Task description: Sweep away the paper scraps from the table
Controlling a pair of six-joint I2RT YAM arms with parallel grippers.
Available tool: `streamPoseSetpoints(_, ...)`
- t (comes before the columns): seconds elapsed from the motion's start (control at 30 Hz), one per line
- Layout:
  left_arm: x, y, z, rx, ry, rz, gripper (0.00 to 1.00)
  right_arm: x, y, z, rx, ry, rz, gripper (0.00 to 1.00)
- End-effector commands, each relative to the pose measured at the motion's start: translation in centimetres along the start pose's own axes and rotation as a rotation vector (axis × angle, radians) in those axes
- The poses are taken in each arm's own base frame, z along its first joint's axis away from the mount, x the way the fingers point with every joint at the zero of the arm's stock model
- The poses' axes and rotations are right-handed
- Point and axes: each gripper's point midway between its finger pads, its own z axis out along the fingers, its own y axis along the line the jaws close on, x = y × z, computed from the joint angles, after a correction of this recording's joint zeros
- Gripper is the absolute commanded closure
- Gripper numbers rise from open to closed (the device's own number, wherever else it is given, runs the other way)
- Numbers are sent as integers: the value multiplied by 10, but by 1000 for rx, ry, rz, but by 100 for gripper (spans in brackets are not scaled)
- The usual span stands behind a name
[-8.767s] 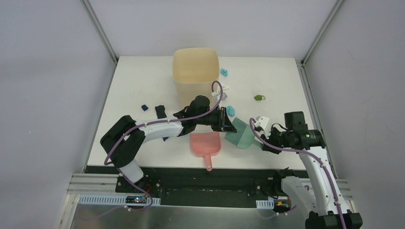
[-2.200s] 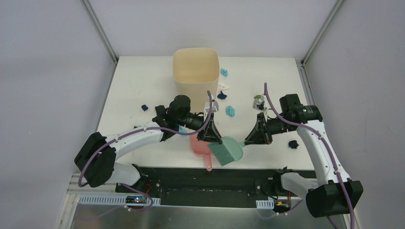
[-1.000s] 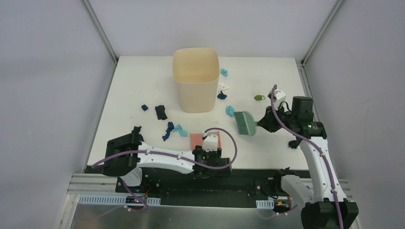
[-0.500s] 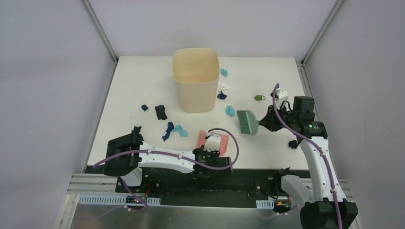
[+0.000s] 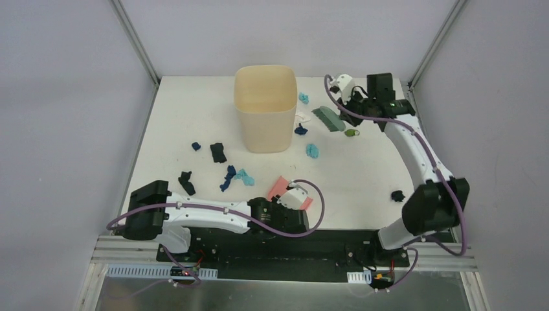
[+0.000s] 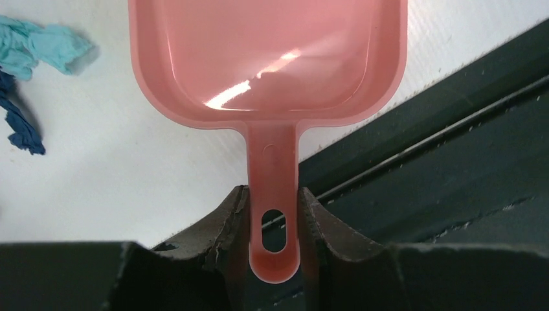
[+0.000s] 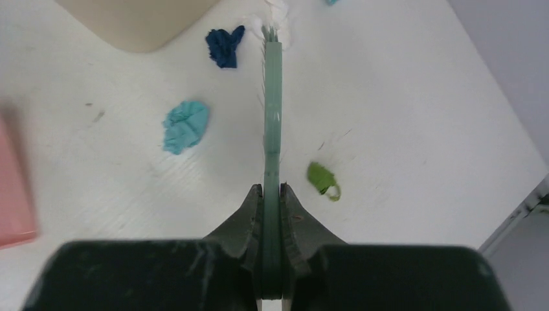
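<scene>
Paper scraps lie over the table: teal, dark blue, white, green, black, and several at the left around a black one. My left gripper is shut on the handle of the pink dustpan at the near edge. My right gripper is shut on the green hand brush, at the back right, bristle tip by the white scrap.
The tall beige bin stands at the back centre, just left of the brush. Another teal scrap lies behind it to the right. A teal scrap and a dark blue one lie left of the dustpan.
My right arm has swung the brush from mid-table to the back right, beside the bin. The dustpan has turned at the near edge, still held.
</scene>
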Motion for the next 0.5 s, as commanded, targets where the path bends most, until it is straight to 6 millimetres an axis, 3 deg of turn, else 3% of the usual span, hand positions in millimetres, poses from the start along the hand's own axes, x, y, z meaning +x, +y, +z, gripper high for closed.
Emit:
streamPoseSetpoints(0.0,14,0,-16,101,21,-33,88,-20,-58,42,111,18,-375,100)
streamPoseSetpoints(0.23,17,9,-20,147,-47,-139,90,-38,-99,111,181,-87,-661,100)
streamPoseSetpoints(0.47,6,8,-19,128,-74,-89,92,-65,-128,157,242,-185,-808,100)
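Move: The right hand holds the brush by its handle, and the far light-blue scrap lies about 31 cm ahead of it, 12 cm to its left and 22 cm below. On the same table top, the white scrap is some 20 cm ahead and 13 cm left, the navy scrap 13 ahead and 14 left, and the green scrap 12 ahead and 8 right. From the left hand, gripping the dustpan handle, that far scrap is roughly 59 cm ahead, 7 right and 7 below. Forward and down goes the right hand, quickly, about 15 cm out and 9 cm lower, levelling off late, carrying the brush past the green scrap towards the far light-blue scrap. It rolls some 35 degrees counter-clockwise about its pointing line, its grip kept. The left hand shifts the dustpan 3 cm left and slightly back, still gripping the handle. ##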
